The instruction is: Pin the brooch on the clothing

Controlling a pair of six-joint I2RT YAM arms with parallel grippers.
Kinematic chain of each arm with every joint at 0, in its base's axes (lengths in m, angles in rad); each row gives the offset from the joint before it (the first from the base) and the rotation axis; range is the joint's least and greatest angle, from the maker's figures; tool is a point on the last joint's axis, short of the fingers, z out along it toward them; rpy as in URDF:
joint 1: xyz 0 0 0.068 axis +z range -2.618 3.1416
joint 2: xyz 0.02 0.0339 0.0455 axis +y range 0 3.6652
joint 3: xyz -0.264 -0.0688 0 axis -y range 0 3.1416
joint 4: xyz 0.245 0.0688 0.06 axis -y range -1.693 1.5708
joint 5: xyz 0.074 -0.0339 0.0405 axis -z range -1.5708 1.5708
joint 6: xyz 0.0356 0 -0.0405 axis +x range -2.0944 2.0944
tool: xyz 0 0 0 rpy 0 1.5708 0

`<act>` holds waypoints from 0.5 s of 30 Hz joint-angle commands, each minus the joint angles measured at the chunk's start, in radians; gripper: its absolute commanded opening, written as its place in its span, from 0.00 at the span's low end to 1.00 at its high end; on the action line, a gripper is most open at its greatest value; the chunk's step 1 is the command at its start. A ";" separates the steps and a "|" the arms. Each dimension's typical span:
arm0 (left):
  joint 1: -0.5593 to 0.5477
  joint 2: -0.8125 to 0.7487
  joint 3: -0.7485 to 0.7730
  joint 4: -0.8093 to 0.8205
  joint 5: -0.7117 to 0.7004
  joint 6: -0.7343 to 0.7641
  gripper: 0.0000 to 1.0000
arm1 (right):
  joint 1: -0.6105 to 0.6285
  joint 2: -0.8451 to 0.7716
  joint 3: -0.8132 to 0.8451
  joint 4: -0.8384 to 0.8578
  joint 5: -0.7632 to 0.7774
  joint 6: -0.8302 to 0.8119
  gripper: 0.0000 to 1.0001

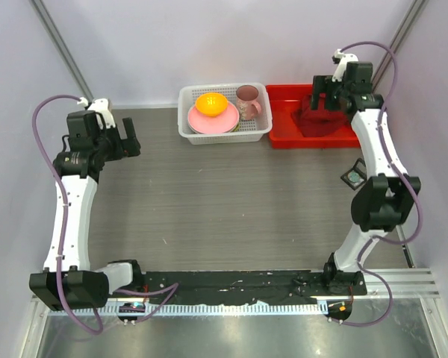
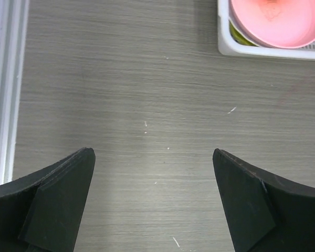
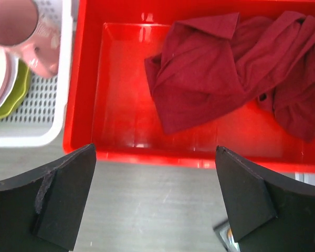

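Note:
The clothing (image 3: pixel 210 79), a dark red shirt, lies crumpled in the right half of a red tray (image 3: pixel 121 110); from above it shows as a dark heap (image 1: pixel 322 125). My right gripper (image 3: pixel 155 148) hangs open over the tray's near rim with nothing between its fingers, and sits at the back right in the top view (image 1: pixel 325 98). A small dark-edged square with a pale grey-green centre (image 1: pixel 355 177), apparently the brooch, lies on the table by the right arm. My left gripper (image 2: pixel 152 152) is open over bare table at the left (image 1: pixel 129 142).
A white basket (image 1: pixel 185 133) at the back middle holds a pink plate (image 1: pixel 213 119), a yellow bowl (image 1: pixel 210 103) and a pink mug (image 1: pixel 247 101). Its corner shows in the left wrist view (image 2: pixel 224 48). The red tray (image 1: pixel 284 112) stands right beside it.

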 commanded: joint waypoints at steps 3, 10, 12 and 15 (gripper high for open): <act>-0.001 0.050 -0.014 0.124 0.194 -0.007 1.00 | -0.001 0.232 0.172 0.134 0.064 0.043 1.00; -0.001 0.080 -0.046 0.184 0.245 -0.021 1.00 | -0.003 0.427 0.226 0.296 0.214 0.009 1.00; -0.001 0.093 -0.049 0.185 0.249 -0.021 1.00 | -0.001 0.479 0.255 0.319 0.258 0.000 1.00; -0.001 0.105 -0.062 0.191 0.240 -0.016 1.00 | -0.003 0.576 0.310 0.344 0.286 -0.006 1.00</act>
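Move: The clothing lies crumpled in the red tray, its middle about 12 cm ahead of the right hand, 10 cm to its right and 26 cm below. The pink mug stands some 14 cm ahead and 28 cm to the left, while the small dark-framed piece that looks like the brooch lies roughly 15 cm back and 13 cm to the right, on the table. From the left hand the clothing is about 29 cm ahead and 80 cm to the right. The right hand, fingers kept wide open, sinks about 14 cm while reaching some 12 cm forward over the tray's near rim towards the clothing, edging about 4 cm left and turning some 10 degrees clockwise, and ends still above the near-left flap. The left hand, also open and empty, eases over the bare table, forward and to the right with a little sinking, about 5 cm in all, turning clockwise by some 10 degrees. ##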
